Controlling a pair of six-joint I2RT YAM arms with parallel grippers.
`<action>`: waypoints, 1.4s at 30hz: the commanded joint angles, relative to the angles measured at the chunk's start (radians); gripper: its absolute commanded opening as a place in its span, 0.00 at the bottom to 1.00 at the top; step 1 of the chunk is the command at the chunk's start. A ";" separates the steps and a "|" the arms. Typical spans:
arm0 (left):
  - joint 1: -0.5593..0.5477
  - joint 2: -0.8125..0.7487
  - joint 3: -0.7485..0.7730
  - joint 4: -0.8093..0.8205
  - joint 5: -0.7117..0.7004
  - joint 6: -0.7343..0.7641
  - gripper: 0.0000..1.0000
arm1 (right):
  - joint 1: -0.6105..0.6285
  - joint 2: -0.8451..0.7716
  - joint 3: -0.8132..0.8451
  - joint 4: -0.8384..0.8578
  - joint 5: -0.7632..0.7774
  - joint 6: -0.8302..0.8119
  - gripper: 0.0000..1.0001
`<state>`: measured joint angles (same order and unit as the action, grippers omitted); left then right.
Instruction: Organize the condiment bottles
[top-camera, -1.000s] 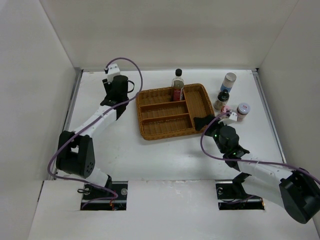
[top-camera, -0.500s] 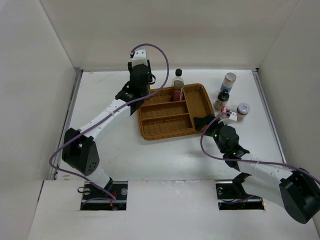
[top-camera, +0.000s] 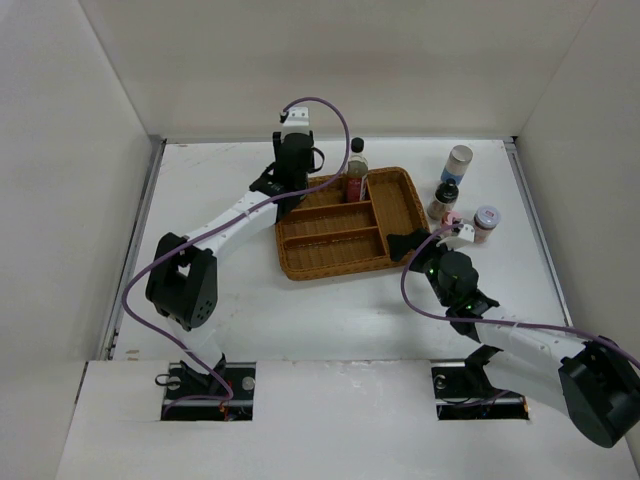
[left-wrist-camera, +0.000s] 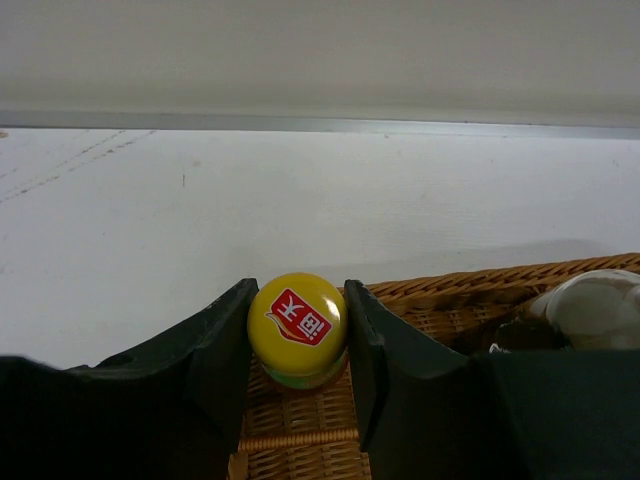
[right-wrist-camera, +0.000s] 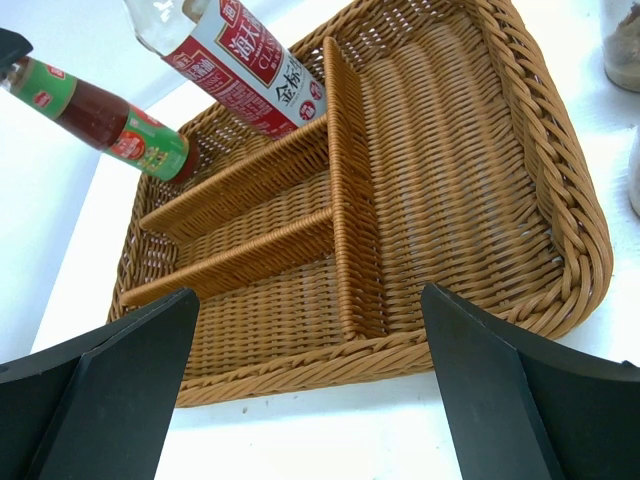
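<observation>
My left gripper (left-wrist-camera: 297, 335) is shut on the yellow cap of the red sauce bottle (left-wrist-camera: 297, 320). It holds the bottle (right-wrist-camera: 110, 125) over the back-left corner of the wicker tray (top-camera: 400, 215), base low in the rear compartment. A black-capped clear glass bottle (top-camera: 355, 170) stands in that same compartment, further right. Right of the tray stand a white-blue shaker (top-camera: 458, 160), a dark-capped jar (top-camera: 444, 198), a pink-capped jar (top-camera: 452, 217) and a grey-lidded jar (top-camera: 486, 222). My right gripper (right-wrist-camera: 308, 300) is open in front of the tray's near edge, holding nothing.
The tray (right-wrist-camera: 450, 180) has three long compartments on its left and one wide one on its right. White walls close in the table on the left, back and right. A metal strip (left-wrist-camera: 320, 123) runs along the foot of the back wall.
My left arm has swung right from the table's back left to the tray's back-left corner, carrying the sauce bottle. The right arm has not moved.
</observation>
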<state>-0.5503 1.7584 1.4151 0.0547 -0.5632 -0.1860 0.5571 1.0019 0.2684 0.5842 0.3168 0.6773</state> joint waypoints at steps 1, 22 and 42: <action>0.006 -0.060 0.007 0.161 -0.004 0.003 0.17 | 0.002 -0.002 0.043 0.048 0.002 -0.008 1.00; -0.023 -0.137 -0.278 0.293 -0.043 -0.092 0.76 | 0.002 0.006 0.048 0.043 0.018 -0.016 1.00; -0.001 -0.836 -0.963 0.433 -0.248 -0.334 1.00 | 0.036 -0.014 0.101 -0.030 0.048 -0.076 0.25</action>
<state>-0.5667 1.0058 0.5720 0.4572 -0.7338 -0.3939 0.5777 0.9966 0.3038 0.5613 0.3378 0.6243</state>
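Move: The left hand already holds the yellow-capped bottle by its top; the spot for it, the basket's far-left compartment floor, is about 1 cm back, level sideways and roughly 21 cm below. The red-label bottle, already standing in the basket, is some 12 cm to the left hand's right, 1 cm farther out and 12 cm down. From the right hand, that compartment lies about 12 cm ahead, 22 cm left and 11 cm below. The left hand lowers the bottle about 5 cm, lets go, rises, then draws back-left; the right closes empty. ##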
